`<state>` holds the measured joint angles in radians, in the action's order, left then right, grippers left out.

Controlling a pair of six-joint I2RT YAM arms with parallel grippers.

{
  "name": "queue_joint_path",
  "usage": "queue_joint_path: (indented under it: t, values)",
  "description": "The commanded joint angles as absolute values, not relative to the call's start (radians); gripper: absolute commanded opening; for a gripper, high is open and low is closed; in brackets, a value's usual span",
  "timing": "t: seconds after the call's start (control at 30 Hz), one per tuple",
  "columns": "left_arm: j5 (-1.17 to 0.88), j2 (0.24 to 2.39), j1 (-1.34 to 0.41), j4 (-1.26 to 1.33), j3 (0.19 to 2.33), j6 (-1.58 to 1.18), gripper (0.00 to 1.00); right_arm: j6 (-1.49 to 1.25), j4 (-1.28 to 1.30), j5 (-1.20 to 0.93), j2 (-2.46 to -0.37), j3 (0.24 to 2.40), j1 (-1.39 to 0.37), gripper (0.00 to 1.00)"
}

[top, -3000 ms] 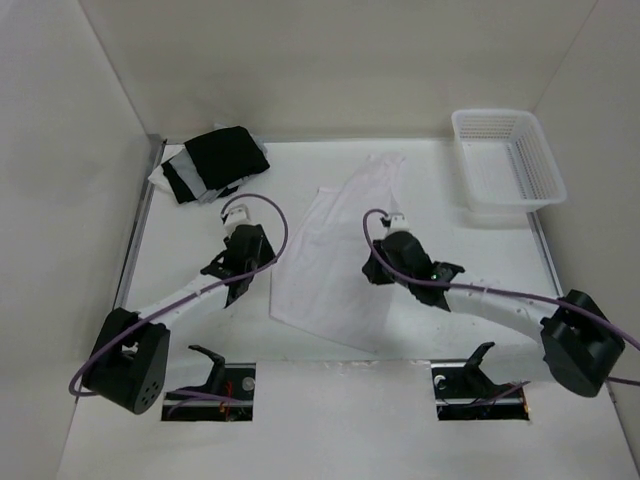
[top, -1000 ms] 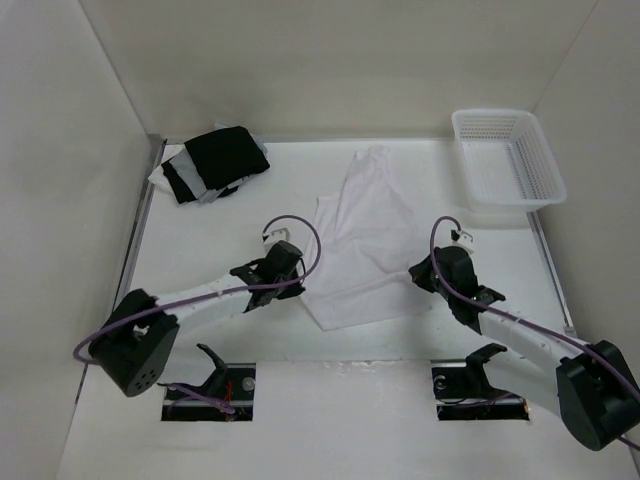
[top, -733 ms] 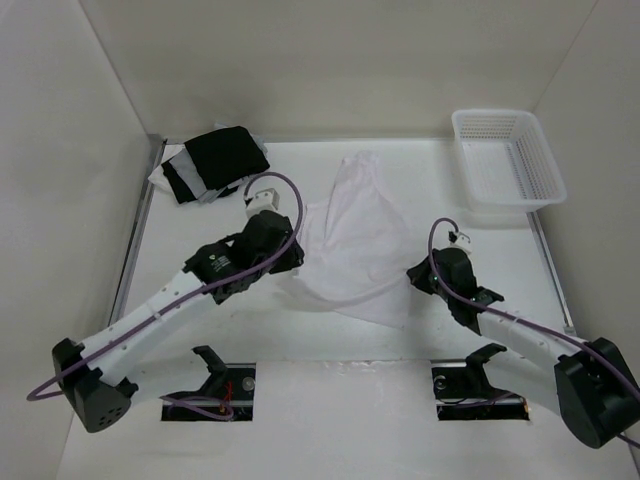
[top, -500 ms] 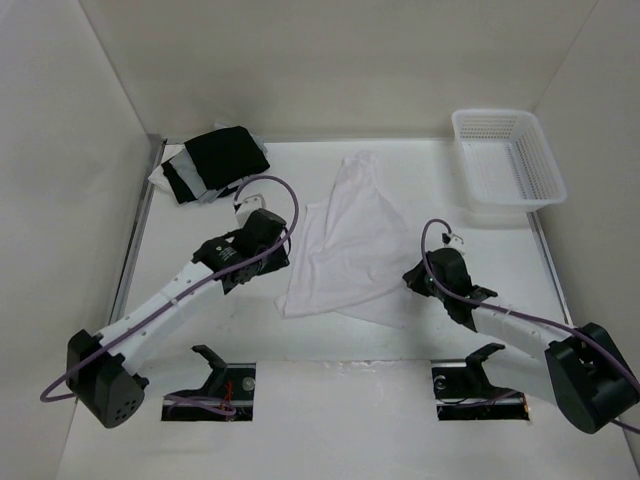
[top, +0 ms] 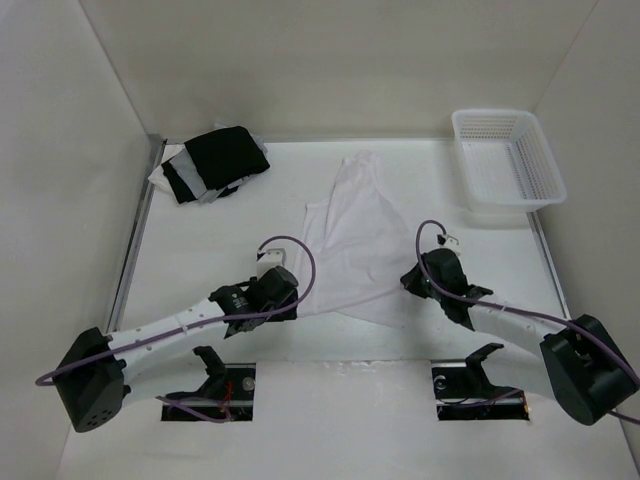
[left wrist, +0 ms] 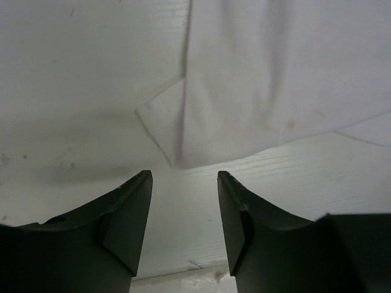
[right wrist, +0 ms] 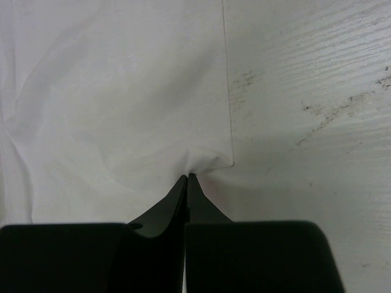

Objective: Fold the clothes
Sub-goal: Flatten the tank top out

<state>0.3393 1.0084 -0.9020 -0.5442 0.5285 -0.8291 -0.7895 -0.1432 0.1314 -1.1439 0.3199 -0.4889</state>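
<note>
The clothes [top: 355, 235], a plain white thin garment, lie flat mid-table, narrow end toward the back. My left gripper [top: 290, 300] stands open at their near-left corner, nothing between its fingers. In the left wrist view the left gripper [left wrist: 183, 177] is spread wide, and the clothes' [left wrist: 275, 79] folded corner lies just ahead of the tips. My right gripper [top: 407, 281] is at the clothes' right edge. Seen from the right wrist, the right gripper [right wrist: 188, 176] is shut on a pinched corner of the clothes [right wrist: 122, 91].
A black-and-white pile of garments [top: 212, 163] sits at the back left. A white mesh basket [top: 510, 160] stands at the back right. Two cut-outs with black holders [top: 215, 375] [top: 480, 375] are in the near edge. Walls enclose three sides.
My left gripper opened, let go of the clothes' left edge and dropped back toward the near side. The released cloth settled flat. My right gripper stayed shut on the right corner.
</note>
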Motion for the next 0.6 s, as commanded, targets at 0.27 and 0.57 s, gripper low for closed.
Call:
queue_joint_path:
  t: [0.27,0.57]
  values:
    - [0.232,1.415,-0.690,-0.031,0.655,-0.629,0.48,-0.793,-0.176,0.183,-1.224,0.402,-0.522,0.00]
    - [0.129,1.417,-0.682,-0.021,0.680,-0.644,0.01,-0.804,-0.163,0.201,-1.142,0.384,-0.556,0.00]
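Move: The left edge of the tank top, where the open left hand will pinch it, lies about 11 cm ahead, some 5 cm to the right and 3 cm below. The near left hem corner is about 2 cm ahead, 1 cm right; the right-hand edge gathered in the right fingers is roughly 8 cm ahead, 35 cm right. From the right hand, that left edge is about 32 cm left and 3 cm farther out. Left hand goes about 12 cm forward, 5 cm right, sinking to pinch the tank top's left edge; right keeps its pinch. ##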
